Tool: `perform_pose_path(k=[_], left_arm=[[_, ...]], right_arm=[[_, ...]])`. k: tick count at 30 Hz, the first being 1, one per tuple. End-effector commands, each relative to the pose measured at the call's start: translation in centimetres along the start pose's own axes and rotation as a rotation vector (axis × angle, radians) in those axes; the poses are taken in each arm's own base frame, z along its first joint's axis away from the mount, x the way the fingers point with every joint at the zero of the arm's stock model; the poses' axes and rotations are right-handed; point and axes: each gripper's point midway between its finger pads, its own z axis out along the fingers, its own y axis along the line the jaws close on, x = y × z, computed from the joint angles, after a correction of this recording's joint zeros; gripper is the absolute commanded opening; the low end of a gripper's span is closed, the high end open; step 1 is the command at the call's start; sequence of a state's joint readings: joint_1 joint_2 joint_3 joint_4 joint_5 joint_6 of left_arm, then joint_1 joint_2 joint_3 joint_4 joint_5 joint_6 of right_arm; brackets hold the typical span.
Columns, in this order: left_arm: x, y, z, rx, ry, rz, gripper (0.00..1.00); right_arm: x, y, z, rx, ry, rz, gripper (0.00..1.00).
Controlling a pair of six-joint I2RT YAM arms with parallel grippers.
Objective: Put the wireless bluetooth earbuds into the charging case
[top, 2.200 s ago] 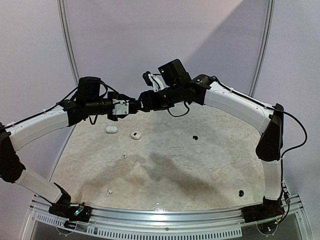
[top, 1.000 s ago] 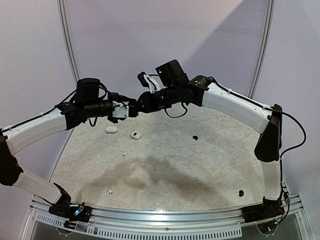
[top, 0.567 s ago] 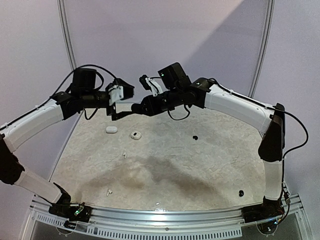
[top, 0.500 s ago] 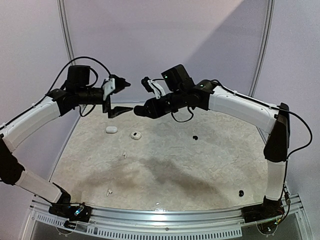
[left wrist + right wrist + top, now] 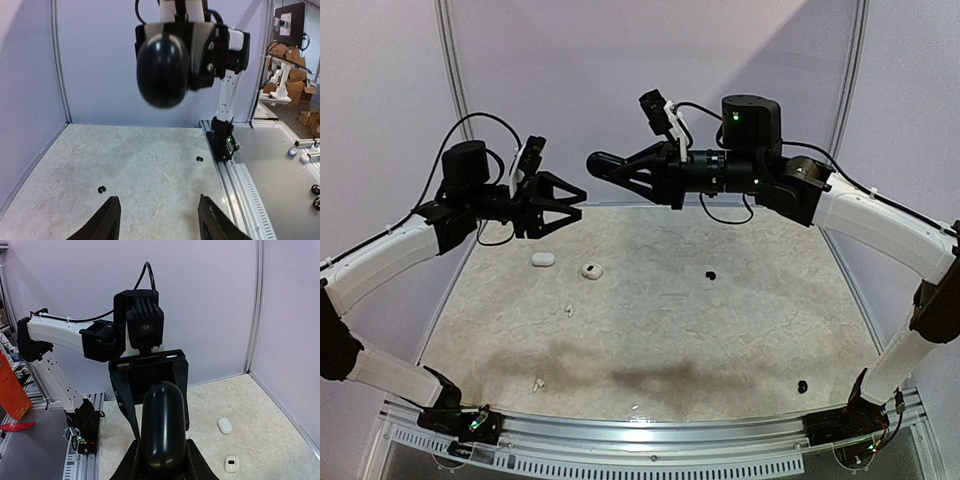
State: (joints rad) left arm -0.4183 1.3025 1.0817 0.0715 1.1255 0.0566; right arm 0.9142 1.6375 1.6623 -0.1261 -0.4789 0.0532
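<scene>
My right gripper is shut on a black pill-shaped charging case, held high over the back of the table with its rounded end toward the left arm; the case fills the lower middle of the right wrist view. My left gripper stands open and empty, a short way left of the case. Two black earbuds lie on the right half of the table. Two white earbuds lie on the left half.
A shut white case and an open white case lie at the back left of the table, below the left gripper. Walls close the back and sides; a metal rail runs along the near edge.
The left gripper let go of the black case, opened wide, drew back to the left and narrowed somewhat. The right arm lifted and levelled out with the case still in its grip.
</scene>
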Motion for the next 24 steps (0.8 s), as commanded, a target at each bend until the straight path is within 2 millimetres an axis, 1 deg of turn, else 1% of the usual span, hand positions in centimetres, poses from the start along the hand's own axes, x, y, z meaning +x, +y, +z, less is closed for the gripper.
perform_pose_path(k=[1,2,4,8,12,15,18,20,24], left_arm=[[-2.8,-0.8,0.7,0.02,-0.101,-0.004,0.48],[-2.9,-0.9,0.9,0.024,-0.107,-0.002,0.46],[-3.2,-1.2,1.3,0.03,-0.121,0.009,0.45],[-3.9,-1.2,1.8,0.03,-0.145,0.008,0.53],[-4.1,-1.2,2.4,0.035,-0.153,0.01,0.53],[-4.1,-1.2,2.8,0.033,-0.154,0.007,0.49],[-4.1,-1.2,3.0,0.035,-0.153,0.006,0.37],[-4.1,-1.2,3.1,0.034,-0.154,0.006,0.31],[-4.2,-1.4,3.1,0.042,-0.154,0.006,0.32]], right_arm=[[-0.1,0.6,0.7,-0.047,-0.008,-0.036,0.0],[-0.1,0.6,0.7,-0.047,-0.006,-0.037,0.0],[0.0,0.7,0.8,-0.05,-0.002,-0.04,0.0],[0.2,0.9,0.9,-0.057,0.008,-0.04,0.0],[0.6,1.0,1.1,-0.059,0.026,-0.031,0.0],[1.1,1.1,1.4,-0.061,0.045,-0.021,0.0],[1.3,1.1,1.5,-0.06,0.05,-0.02,0.0],[1.3,1.0,1.5,-0.054,0.053,-0.018,0.0],[1.9,0.6,1.6,-0.036,0.073,-0.046,0.0]])
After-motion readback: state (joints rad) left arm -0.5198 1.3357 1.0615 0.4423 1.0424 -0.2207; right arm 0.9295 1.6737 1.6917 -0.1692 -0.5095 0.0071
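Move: The black charging case, still in the right fingers with its free end pointing left, lies about 5 cm to the right of the left hand and 5 cm above, level fore and aft. It is about 2 cm left of the right hand. Some 35 cm below the left hand, the white earbuds lie about 4 cm ahead and 8 cm left, the round white case 16 cm ahead and 4 cm left. The left fingers come up around the free end of the black case and narrow from about half open to a third, seeming to take hold of its sides. The left hand rises about 4 cm and goes 3 cm right, with its fingertips tipping up some 10 degrees; the right hand keeps its grip and eases about 1 cm down and 1 cm left to meet it. ##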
